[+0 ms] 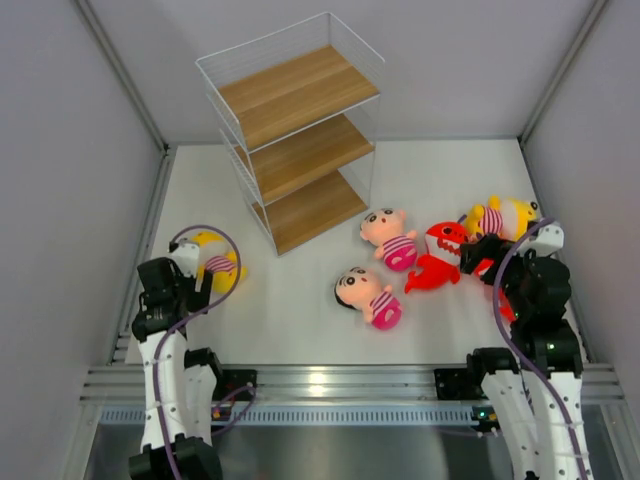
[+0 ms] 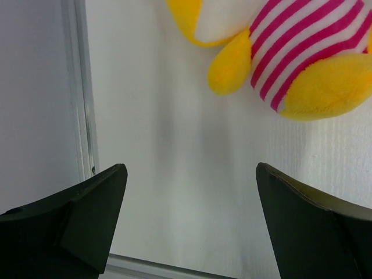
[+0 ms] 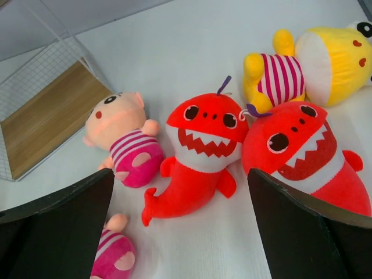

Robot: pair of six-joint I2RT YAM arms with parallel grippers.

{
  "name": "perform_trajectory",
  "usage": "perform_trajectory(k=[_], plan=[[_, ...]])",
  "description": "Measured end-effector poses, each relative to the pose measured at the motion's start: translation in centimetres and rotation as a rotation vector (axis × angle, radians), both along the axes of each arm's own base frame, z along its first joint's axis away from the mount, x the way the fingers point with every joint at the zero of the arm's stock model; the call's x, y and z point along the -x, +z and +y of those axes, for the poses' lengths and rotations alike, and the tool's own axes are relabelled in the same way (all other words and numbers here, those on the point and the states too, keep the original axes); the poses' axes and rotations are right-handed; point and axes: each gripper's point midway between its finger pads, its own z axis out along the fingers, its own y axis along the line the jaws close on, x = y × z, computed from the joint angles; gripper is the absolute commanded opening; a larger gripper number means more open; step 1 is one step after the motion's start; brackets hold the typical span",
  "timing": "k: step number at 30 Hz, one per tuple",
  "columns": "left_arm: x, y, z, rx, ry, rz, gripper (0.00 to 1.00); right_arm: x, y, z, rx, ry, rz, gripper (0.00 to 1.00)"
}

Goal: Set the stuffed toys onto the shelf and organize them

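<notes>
The shelf (image 1: 300,150) stands at the back with all three wooden boards bare; its lowest board (image 3: 46,116) shows in the right wrist view. Two boy dolls (image 1: 390,238) (image 1: 366,294) lie on the table's middle. A red shark (image 1: 440,255) lies beside them, and a second shark (image 3: 302,151) touches it. A yellow figure (image 1: 505,217) lies behind the sharks. My right gripper (image 3: 180,172) hovers open above the first shark (image 3: 203,145), holding nothing. Another yellow figure (image 1: 220,265) lies at the left. My left gripper (image 2: 190,168) is open just short of that yellow figure (image 2: 302,58).
Grey walls close the table on the left, right and back. A metal rail (image 2: 78,104) runs along the left edge beside my left gripper. An aluminium rail (image 1: 330,385) crosses the near edge between the arm bases.
</notes>
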Motion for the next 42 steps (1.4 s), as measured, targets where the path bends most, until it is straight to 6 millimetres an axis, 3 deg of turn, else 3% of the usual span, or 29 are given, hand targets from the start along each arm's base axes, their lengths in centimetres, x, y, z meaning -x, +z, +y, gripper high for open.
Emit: perform_trajectory(k=[5,10,14,17,20,23,27,31,36,39,40,42], plan=[[0.0,1.5,1.1,-0.019,0.083,-0.011,0.99,0.3,2.1,0.6,0.014,0.046,-0.052,0.99],[-1.6,7.6,1.8,-0.026,0.137,-0.155,0.99,0.6,5.7,2.7,0.006,0.171,-0.144,0.99],[-3.1,12.0,-0.6,0.044,0.022,-0.295,0.99,0.3,6.9,5.1,-0.035,0.303,-0.177,1.0],[-3.5,12.7,-2.3,0.112,-0.043,-0.33,0.99,-0.6,6.5,5.8,-0.067,0.334,-0.131,0.97],[-3.9,11.1,-3.2,0.182,-0.059,-0.289,0.99,-2.6,5.5,4.7,-0.066,0.254,-0.024,0.95],[-4.2,9.5,-3.3,0.226,-0.042,-0.24,0.99,-5.5,3.4,2.8,-0.045,0.139,0.111,0.91],[-4.1,9.3,-3.5,0.245,-0.028,-0.235,0.99,-8.2,-2.9,1.4,-0.031,0.03,0.338,0.88],[-4.0,9.5,-3.5,0.247,-0.025,-0.245,0.99,-7.2,-9.7,1.6,-0.011,-0.04,0.525,0.88],[-4.0,9.5,-3.6,0.253,-0.024,-0.245,0.99,-4.5,-15.0,3.1,0.036,-0.054,0.646,0.8],[-4.0,9.5,-3.7,0.256,-0.028,-0.245,0.99,-4.3,-17.1,3.0,0.049,-0.081,0.685,0.49],[-4.0,9.5,-3.8,0.257,-0.029,-0.245,0.99,-4.5,-17.6,2.9,0.049,-0.093,0.694,0.3],[-4.1,9.5,-3.9,0.259,-0.031,-0.245,0.99,-5.3,-18.1,3.0,0.047,-0.104,0.687,0.1]])
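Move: For the right gripper, the red shark in the middle of the group lies about 6 cm ahead, 4 cm to the left and some 19 cm below. Of that shark, the upper doll is about 10 cm left and 4 cm farther out; the second shark about 13 cm right and 3 cm nearer. The left gripper has its yellow toy about 8 cm ahead, 4 cm right, 7 cm below; the shelf's near corner is 11 cm ahead of that gripper, 16 cm right. Lift the open right gripper about 7 cm while swinging it left, then reach forward and plunge it some 25 cm onto the red shark, drawing back a little as the fingers tip down about 40 degrees; close them to pinch the plush under its chin. Meanwhile raise the open left gripper about 10 cm, shifting forward and right over towards the yellow toy, tilting its fingers up, and hold there. ##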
